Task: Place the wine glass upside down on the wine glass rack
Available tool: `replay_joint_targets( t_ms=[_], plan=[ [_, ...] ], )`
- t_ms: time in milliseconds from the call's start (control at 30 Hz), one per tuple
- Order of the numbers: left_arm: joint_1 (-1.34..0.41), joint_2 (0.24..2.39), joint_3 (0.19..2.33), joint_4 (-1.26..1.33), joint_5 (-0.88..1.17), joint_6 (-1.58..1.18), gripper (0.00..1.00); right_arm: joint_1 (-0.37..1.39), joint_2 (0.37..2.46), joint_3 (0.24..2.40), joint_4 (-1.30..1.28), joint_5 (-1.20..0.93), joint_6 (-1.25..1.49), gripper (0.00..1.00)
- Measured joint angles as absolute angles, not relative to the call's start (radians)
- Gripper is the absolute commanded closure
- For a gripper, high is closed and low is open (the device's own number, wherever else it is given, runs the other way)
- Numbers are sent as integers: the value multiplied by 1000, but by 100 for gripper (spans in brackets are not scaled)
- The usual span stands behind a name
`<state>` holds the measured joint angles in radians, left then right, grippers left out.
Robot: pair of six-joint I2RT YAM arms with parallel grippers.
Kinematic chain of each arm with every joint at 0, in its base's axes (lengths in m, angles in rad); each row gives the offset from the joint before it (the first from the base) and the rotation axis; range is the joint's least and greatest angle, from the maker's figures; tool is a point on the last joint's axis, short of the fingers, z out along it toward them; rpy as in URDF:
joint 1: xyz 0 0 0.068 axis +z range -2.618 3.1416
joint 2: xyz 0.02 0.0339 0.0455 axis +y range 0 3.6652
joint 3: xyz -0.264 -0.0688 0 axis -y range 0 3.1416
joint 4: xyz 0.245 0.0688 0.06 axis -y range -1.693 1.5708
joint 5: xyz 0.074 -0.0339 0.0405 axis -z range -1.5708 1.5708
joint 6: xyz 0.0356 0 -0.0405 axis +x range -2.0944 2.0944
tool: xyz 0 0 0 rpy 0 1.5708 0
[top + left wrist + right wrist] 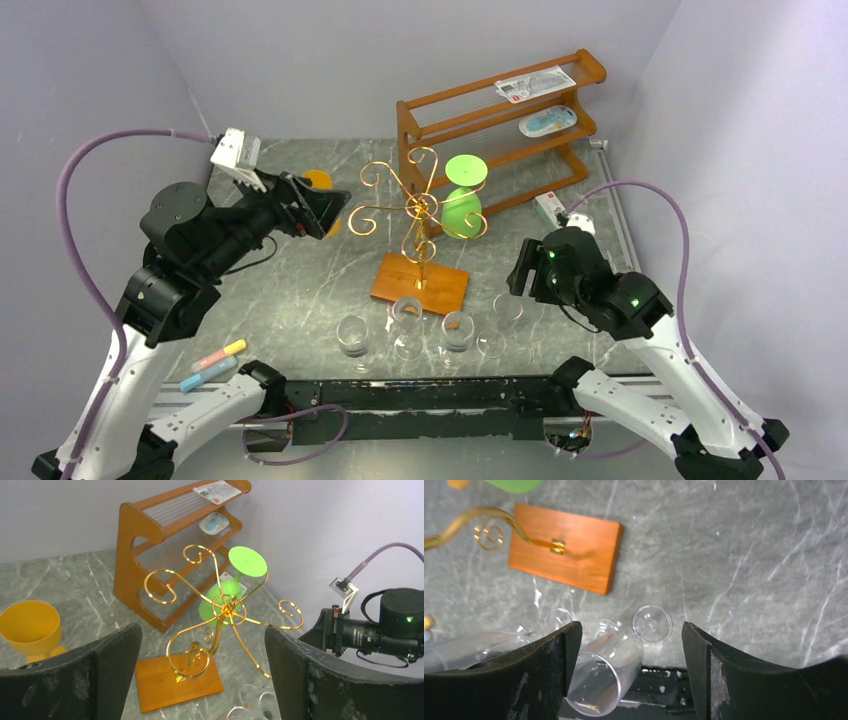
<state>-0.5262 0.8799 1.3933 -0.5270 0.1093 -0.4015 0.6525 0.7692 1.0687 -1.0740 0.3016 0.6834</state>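
Note:
The wine glass rack [418, 212], gold wire on an orange-brown base [420, 284], stands mid-table. A green wine glass [463, 198] hangs upside down from its right-hand arm, foot uppermost [247, 561]. My left gripper [338, 208] is open just left of the rack, with nothing between its fingers [202, 640]. My right gripper [522, 285] is open over a clear wine glass [606, 675]. The glass's bowl lies below the fingertips, not yet between the jaws.
A brown three-tier shelf [500, 115] with packets stands behind the rack. A yellow goblet [31, 627] sits on the table behind my left gripper. Other clear glasses [352, 335] [407, 318] [458, 330] line the front edge. Coloured chalks [215, 362] lie front left.

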Motion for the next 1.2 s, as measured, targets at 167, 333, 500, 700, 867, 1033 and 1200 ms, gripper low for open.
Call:
replay_joint_targets(
  t_ms=[167, 333, 500, 700, 867, 1033, 1200],
  plan=[
    [-526, 819, 1328, -545, 88, -358, 3, 653, 786, 1053, -1139, 255, 672, 28],
    [-526, 799, 1295, -551, 70, -333, 3, 653, 789, 1064, -1182, 205, 654, 30],
    [-526, 806, 1277, -547, 65, -320, 4, 653, 786, 1065, -1211, 175, 642, 30],
    [-526, 826, 1269, -543, 48, -314, 4, 653, 779, 1090, -1208, 201, 647, 29],
    [-526, 848, 1265, -542, 38, -316, 3, 653, 784, 1110, -1182, 226, 647, 43],
    [-526, 850, 1262, -541, 27, -329, 4, 653, 795, 1161, -1195, 238, 648, 58],
    [-526, 850, 1261, -529, 27, -339, 4, 653, 784, 1161, -1220, 192, 635, 48]
  ],
)
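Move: The rightmost clear wine glass stands about 7 cm back from the open right hand and 3 cm to its left, its middle some 13 cm below. The next clear glass is about 12 cm back and 13 cm left of the hand, and the wine glass rack's wooden base 7 cm ahead and 21 cm left. From the left hand, the rightmost glass lies about 12 cm back, 33 cm right and 35 cm lower. Right hand backs about 3 cm towards the rightmost glass, dips, then rises, fingers partly closing; left sinks 5 cm. ##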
